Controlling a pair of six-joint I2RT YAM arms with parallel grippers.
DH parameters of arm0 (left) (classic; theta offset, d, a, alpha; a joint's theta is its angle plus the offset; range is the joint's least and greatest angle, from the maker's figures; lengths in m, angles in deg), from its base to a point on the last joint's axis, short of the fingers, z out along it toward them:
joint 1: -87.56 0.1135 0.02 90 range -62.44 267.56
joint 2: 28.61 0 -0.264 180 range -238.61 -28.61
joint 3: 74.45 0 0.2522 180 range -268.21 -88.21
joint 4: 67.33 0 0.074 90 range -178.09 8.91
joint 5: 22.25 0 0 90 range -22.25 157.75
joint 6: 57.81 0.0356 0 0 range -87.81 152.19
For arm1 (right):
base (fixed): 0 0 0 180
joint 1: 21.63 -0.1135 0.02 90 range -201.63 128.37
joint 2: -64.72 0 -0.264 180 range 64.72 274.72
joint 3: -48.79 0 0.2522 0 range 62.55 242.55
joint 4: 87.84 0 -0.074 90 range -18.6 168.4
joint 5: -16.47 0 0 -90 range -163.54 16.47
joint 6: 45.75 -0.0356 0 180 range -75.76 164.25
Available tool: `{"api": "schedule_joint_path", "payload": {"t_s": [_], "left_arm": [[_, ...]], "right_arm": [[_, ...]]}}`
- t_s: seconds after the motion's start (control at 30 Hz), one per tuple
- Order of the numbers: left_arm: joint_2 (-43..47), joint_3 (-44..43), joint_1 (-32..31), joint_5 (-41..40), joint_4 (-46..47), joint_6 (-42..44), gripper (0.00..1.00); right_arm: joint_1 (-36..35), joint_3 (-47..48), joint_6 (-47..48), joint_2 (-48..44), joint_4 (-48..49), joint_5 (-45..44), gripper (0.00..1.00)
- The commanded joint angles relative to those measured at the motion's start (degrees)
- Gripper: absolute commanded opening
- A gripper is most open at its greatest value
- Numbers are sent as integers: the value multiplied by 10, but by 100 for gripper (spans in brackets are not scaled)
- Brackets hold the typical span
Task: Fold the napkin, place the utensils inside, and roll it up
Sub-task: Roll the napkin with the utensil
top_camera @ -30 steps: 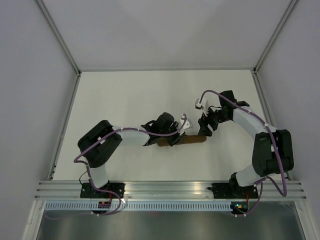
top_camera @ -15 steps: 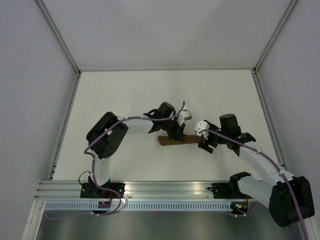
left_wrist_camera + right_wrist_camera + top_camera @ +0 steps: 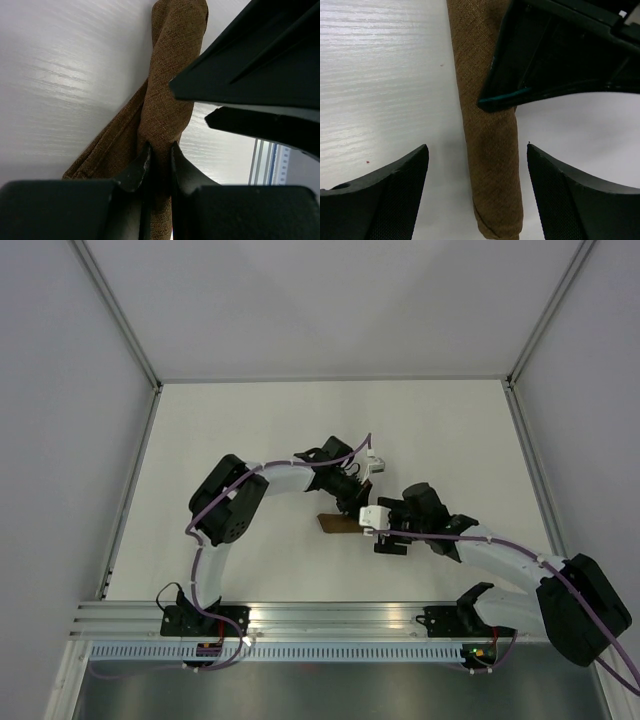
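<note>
The brown napkin (image 3: 336,523) lies folded into a long, flat strip on the white table (image 3: 230,430). In the left wrist view the strip (image 3: 172,60) runs away from the camera, and my left gripper (image 3: 160,150) is shut on it, pinching the cloth between its fingertips. From above, the left gripper (image 3: 352,498) stands over the strip's middle. My right gripper (image 3: 477,147) is open, its fingers well apart on either side of the strip's end (image 3: 495,190) without touching it. From above, the right gripper (image 3: 380,532) covers the strip's right part. No utensils show.
The left gripper's black finger (image 3: 555,55) crosses the strip just beyond my right fingers. An aluminium rail (image 3: 340,615) runs along the table's near edge, and pale walls enclose the other three sides.
The right arm swung from the strip's far right end round to its near side and now straddles it. The left arm turned its gripper in place, still gripping the strip.
</note>
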Motion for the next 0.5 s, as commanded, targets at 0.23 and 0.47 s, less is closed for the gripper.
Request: {"api": "schedule_joint_path", "payload": {"t_s": [0.23,0.47], "left_arm": [[-60,-15,-4,-14,-106,-15,26],[-35,-26,-2,-27,-94,-32,46]], "right_arm": [[-40,-1,-1,66,62,-61,75],[-40,6,-4,83,48,-71,49]]}}
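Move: My left hand still pinches the napkin roll near its middle. From there the right part of the roll lies some 6 cm to the right and about 1 cm back, and the roll's left end about 9 cm to the left and 2 cm back, both about 1 cm lower. From my open right hand, that right part is about 3 cm below, 1 cm ahead and 1 cm left; the roll's left end is some 15 cm left, level fore and aft, and equally low. I sink my right hand a little over 2 cm, its open fingers coming down astride the right part of the napkin roll, then bring them roughly half closed until they meet its sides. Meanwhile my left hand eases back about 1 cm, tipping some 5 degrees, and opens its pinch to a bit under half, staying around the roll. ##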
